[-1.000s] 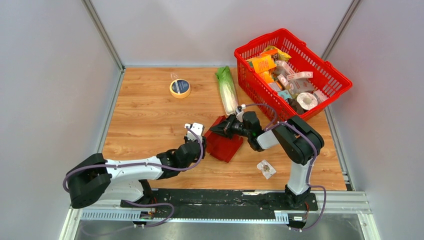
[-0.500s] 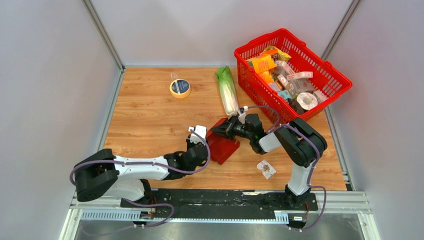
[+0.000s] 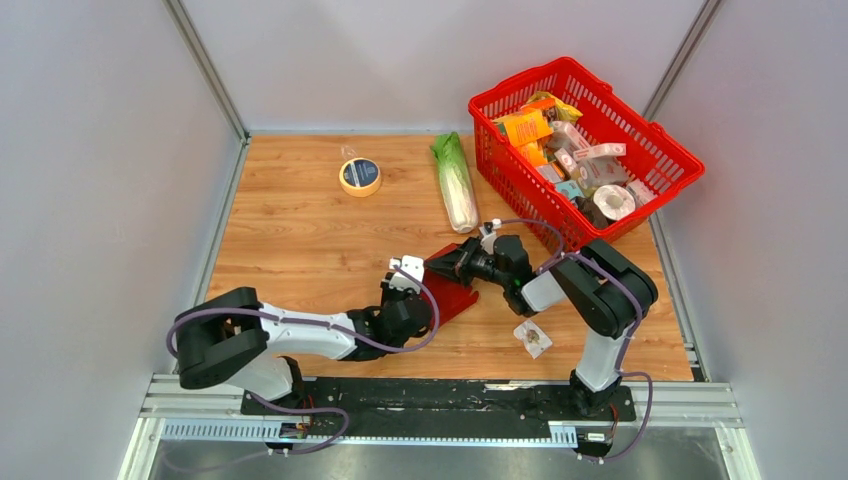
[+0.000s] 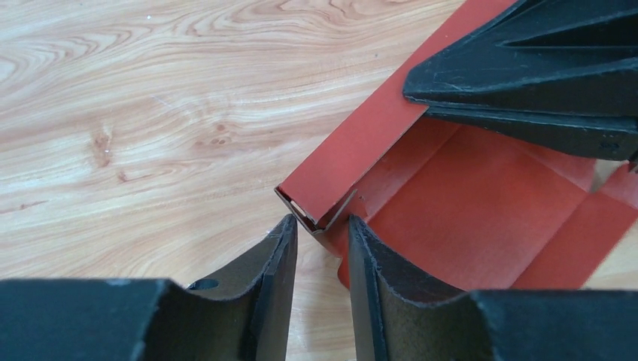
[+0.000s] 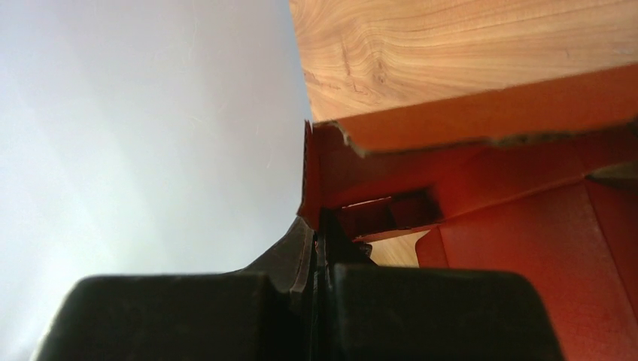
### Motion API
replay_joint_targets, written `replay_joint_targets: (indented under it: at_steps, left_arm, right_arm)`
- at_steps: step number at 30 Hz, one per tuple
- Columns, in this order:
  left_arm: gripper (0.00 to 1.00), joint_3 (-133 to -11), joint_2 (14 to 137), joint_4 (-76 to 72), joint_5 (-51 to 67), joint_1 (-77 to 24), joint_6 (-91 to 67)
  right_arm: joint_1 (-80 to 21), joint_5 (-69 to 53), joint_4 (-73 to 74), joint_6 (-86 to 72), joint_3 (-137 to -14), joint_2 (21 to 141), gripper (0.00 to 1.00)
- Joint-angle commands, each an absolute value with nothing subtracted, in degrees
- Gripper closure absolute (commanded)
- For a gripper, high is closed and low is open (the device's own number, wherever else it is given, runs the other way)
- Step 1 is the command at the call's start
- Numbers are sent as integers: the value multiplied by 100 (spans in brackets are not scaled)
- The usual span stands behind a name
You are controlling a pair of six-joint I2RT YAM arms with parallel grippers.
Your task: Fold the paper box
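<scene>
The paper box [image 3: 455, 293], dark red and partly folded, lies on the wooden table in the top view. My right gripper [image 3: 441, 268] is shut on its far raised wall. In the right wrist view the jaws [image 5: 314, 226] pinch the red wall edge, with the box floor [image 5: 527, 241] to the right. My left gripper [image 3: 414, 291] sits at the box's left corner, open. In the left wrist view its fingertips [image 4: 322, 226] straddle the folded corner of the box [image 4: 481, 218] with a narrow gap on each side. The right gripper's black fingers [image 4: 527, 75] show at the upper right.
A red mesh basket [image 3: 520, 80] full of packaged goods stands at the back right. A napa cabbage [image 3: 455, 185] lies beside it, and a yellow tape roll [image 3: 360, 176] sits at the back left. A small wrapped packet [image 3: 532, 338] lies near the right arm's base.
My left arm has swung right and reached the box's corner. The box sheet has drawn in and looks narrower. The right gripper has kept its hold and shifted slightly right.
</scene>
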State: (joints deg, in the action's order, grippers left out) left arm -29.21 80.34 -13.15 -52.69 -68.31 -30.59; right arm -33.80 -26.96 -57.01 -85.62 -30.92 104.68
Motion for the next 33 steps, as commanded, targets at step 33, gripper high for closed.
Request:
replay_joint_targets:
  at_steps: [33]
  left_arm:
    - [100,-5238,10037,2338,-7040,-6777,-6232]
  right_arm:
    - [-3814,-1934,-5678,-9202,-2399,9774,100]
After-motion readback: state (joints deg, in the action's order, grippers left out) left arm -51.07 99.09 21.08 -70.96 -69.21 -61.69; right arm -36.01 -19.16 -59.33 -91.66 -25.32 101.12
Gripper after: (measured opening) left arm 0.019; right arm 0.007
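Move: The near-left corner of the red paper box, where the top strip meets the upright side tab, lies about 1 cm ahead of the left hand, level with it sideways and in height, already between its half-open fingertips. The box's middle is some 7 cm to its right, 1 cm back and 3 cm below; the leek's middle is about 18 cm ahead, 9 cm right and 4 cm below. From the right hand, still pinching the strip, that corner is roughly 5 cm left, 3 cm back and 1 cm lower. The box corner is followed and then pinched by the left hand, which eases about 2 cm forward while turning some 20 degrees counter-clockwise, its half-open fingers shutting on the corner late in the turn. The right hand keeps its closed grip on the top strip, drawing about 1 cm to its right and slightly back as it turns a little clockwise. ##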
